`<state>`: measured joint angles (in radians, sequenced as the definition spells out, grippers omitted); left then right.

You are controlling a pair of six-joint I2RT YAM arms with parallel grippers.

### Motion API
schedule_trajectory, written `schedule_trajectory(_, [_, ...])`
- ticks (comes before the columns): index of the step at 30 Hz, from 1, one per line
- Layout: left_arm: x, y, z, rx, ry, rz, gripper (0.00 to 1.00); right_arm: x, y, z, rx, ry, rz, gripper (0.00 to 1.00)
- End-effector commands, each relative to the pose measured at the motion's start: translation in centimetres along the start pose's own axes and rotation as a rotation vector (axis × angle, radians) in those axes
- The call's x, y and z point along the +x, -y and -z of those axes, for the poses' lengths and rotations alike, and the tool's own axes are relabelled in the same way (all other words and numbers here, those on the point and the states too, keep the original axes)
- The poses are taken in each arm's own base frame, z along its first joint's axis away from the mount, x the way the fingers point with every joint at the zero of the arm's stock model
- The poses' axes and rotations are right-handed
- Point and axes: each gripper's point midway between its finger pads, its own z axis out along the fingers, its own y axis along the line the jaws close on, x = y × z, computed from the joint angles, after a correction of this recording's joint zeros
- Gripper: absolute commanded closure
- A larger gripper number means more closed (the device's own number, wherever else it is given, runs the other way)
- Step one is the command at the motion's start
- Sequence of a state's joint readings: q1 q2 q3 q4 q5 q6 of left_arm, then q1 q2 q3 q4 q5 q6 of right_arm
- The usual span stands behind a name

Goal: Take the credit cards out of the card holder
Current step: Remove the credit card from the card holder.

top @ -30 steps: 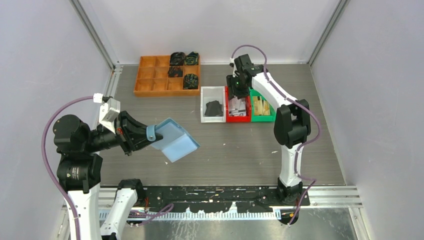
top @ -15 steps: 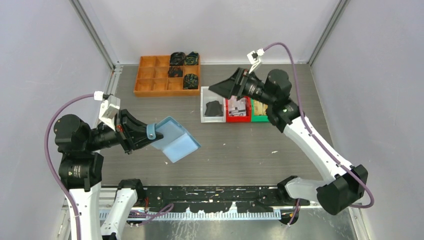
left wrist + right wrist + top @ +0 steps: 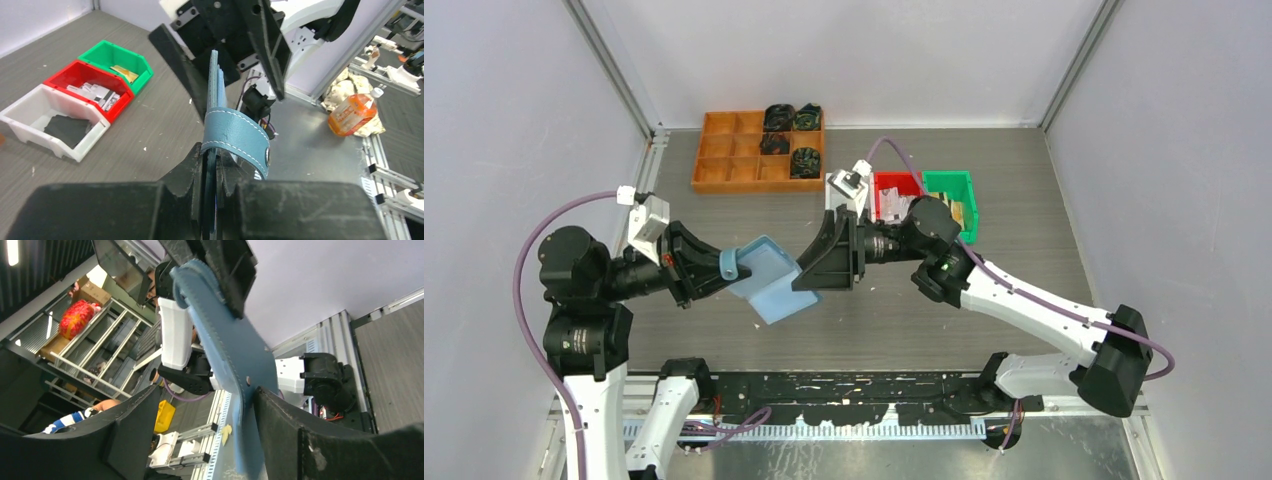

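Observation:
The light blue card holder (image 3: 774, 290) hangs in the air over the table's left middle, and my left gripper (image 3: 724, 268) is shut on its tab-loop end. In the left wrist view the card holder (image 3: 214, 95) stands edge-on with the loop (image 3: 235, 142) wrapped over my left gripper (image 3: 216, 162). My right gripper (image 3: 812, 268) is open, its jaws straddling the holder's free end. Seen from the right wrist, the card holder (image 3: 235, 350) rests against one finger (image 3: 295, 435) of the right gripper (image 3: 207, 392), with a wide gap to the other. No credit cards show apart from the holder.
An orange compartment tray (image 3: 724, 160) with dark items sits at the back left. A red bin (image 3: 892, 190) and a green bin (image 3: 954, 190) stand behind the right arm. The white bin (image 3: 30, 112) beside them holds a dark piece.
The right arm swung from the bins at the back down and left to the holder, and its jaws now straddle the free end. The left arm and holder stayed put.

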<state>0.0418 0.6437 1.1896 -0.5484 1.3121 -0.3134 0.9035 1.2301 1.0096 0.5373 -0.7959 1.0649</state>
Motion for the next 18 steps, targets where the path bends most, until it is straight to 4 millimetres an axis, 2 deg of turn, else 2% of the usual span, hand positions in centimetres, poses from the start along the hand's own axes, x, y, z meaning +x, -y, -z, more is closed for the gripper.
schedule_trajectory(1, [0.3,-1.3,0.3,-0.072,-0.003,-0.132,1.0,0.2,-3.2,-0.4,-0.047,0.003,0.112,0.29])
schedule_trajectory(5, [0.9,-3.0,0.6,-0.157,-0.01,-0.222,1.0,0.8,-2.6,-1.2,-0.005,-0.012,0.109,0.45])
schedule_trajectory(7, [0.9,-3.6,0.9,-0.198,-0.006,-0.293,1.0,1.3,-1.8,-1.4,0.042,-0.019,0.12,0.5])
schedule_trajectory(12, [1.2,-3.8,1.4,-0.236,-0.002,-0.435,1.0,2.1,-0.3,-2.1,0.133,-0.038,0.162,0.53])
schedule_trajectory(16, [1.7,-4.0,1.8,-0.259,-0.007,-0.562,1.0,1.6,-0.2,-2.5,0.147,-0.019,0.174,0.55])
schedule_trajectory(18, [1.9,-3.8,1.9,-0.256,-0.009,-0.624,1.0,1.3,0.6,-2.5,0.191,-0.009,0.18,0.55])
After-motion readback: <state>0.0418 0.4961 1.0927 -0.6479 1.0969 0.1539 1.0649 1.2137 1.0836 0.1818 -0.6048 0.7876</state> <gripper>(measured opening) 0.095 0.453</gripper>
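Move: The blue card holder is already pinched at its left edge by the left fingers. Its middle lies about 5 cm to the right and 1 cm back of that hand, nearly level with it. From the open right fingers the holder's middle is some 4 cm left and 1 cm back, also about level. On the table roughly 34 cm below the right hand, the white box stands about 28 cm ahead and 6 cm right, the red box equally far ahead and 17 cm right. The card holder is lowered and rolled by the left hand, which keeps its pinch, sinks about 3 cm, drifts forward and left, and rolls some 20 degrees so its forward side tips up. The right hand also sinks about 3 cm, moving back and left, its fingertips dipping roughly 10 degrees to level while the fingers close to little more than half their gap at the holder's free edge; a firm touch can't be made out. ##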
